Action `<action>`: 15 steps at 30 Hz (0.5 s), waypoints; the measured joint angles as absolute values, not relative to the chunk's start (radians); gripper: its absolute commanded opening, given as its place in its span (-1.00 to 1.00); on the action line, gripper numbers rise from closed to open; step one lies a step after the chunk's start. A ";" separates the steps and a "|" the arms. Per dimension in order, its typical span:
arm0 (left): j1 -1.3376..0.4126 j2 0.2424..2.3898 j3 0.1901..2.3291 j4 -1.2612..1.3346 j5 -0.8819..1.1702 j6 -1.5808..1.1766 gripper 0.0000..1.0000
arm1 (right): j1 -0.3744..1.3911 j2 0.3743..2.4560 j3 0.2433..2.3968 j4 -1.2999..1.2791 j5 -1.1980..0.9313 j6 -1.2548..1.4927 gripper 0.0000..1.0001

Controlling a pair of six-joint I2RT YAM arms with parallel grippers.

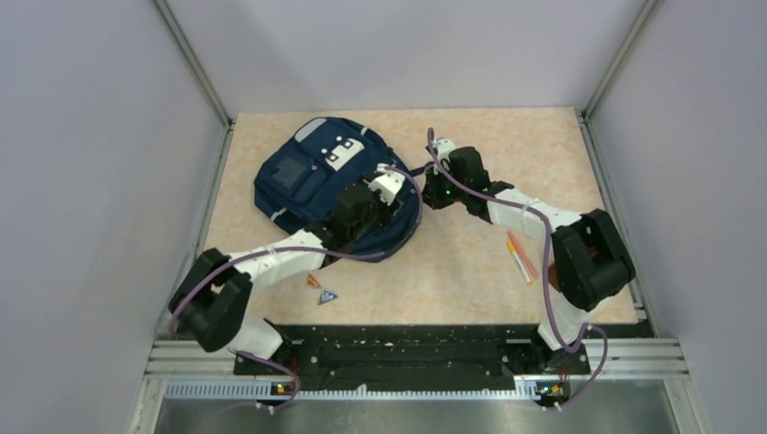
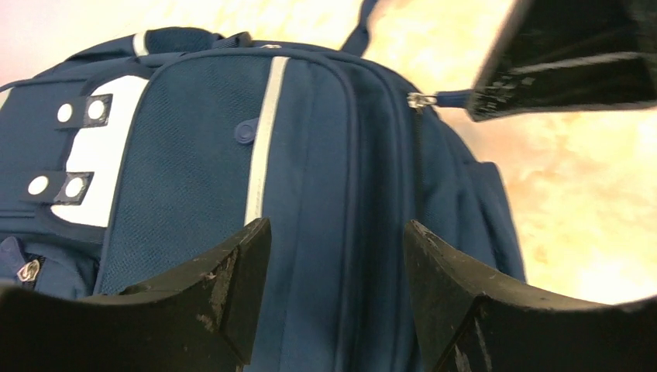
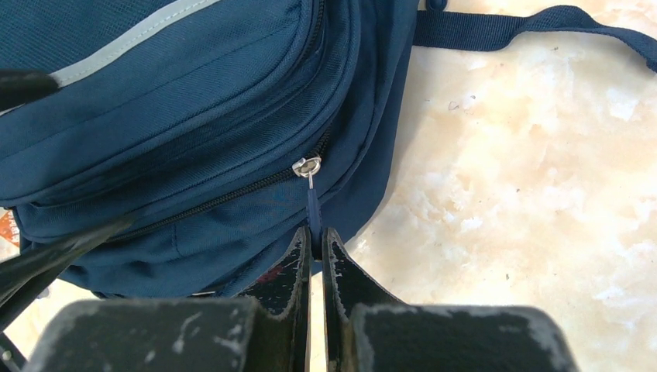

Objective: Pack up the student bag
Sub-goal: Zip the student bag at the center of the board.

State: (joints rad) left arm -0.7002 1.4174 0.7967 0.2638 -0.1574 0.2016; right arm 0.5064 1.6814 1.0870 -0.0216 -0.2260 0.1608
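Observation:
The student bag [image 1: 303, 176], a large navy backpack with white patches and pale stripes, lies flat at the back left of the table. My left gripper [image 1: 387, 188] hovers over the bag's right part. In the left wrist view it [image 2: 335, 232] is open, with blue fabric [image 2: 325, 155] showing between the fingers and nothing held. My right gripper [image 1: 434, 187] is at the bag's right edge. In the right wrist view it [image 3: 315, 236] is shut on the blue zipper pull tab [image 3: 313, 208] that hangs from the silver slider [image 3: 307, 165]. The zipper [image 3: 209, 203] looks closed.
An orange and white pen [image 1: 520, 258] lies on the table in front of the right arm. Two small triangular pieces [image 1: 321, 289] lie near the front, by the left arm. A bag strap [image 3: 527, 23] trails onto the table. Metal frame posts and grey walls enclose the table.

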 measured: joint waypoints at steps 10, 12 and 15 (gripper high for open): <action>-0.700 1.602 0.907 0.369 -0.340 0.213 0.36 | 0.506 1.660 1.067 -0.007 -0.233 0.162 -1.00; -0.704 1.623 0.919 0.376 -0.361 0.213 0.07 | 0.506 1.658 1.066 -0.007 -0.233 0.162 -1.00; -0.711 1.639 0.920 0.385 -0.357 0.221 -0.66 | 0.506 1.658 1.066 -0.005 -0.228 0.166 -1.00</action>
State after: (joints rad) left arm -0.7113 1.6394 0.9199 0.3847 -0.3573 0.2211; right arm 0.5064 1.6577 1.0664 -0.0051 -0.2276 0.1658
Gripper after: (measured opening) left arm 0.423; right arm 0.020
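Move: The left hand, open, is over the student bag; the fabric fold beside the zip lies about 5 cm ahead and 3 cm below. From this hand the zip slider is some 6 cm ahead, 6 cm right and 4 cm lower, and the white badge about 13 cm ahead and 9 cm left. The right hand already pinches the pull; the slider lies roughly 2 cm ahead, 2 cm left and 2 cm below it. The left hand reaches 5 cm forward over the fold, its fingers starting to close; the right keeps the pull. ##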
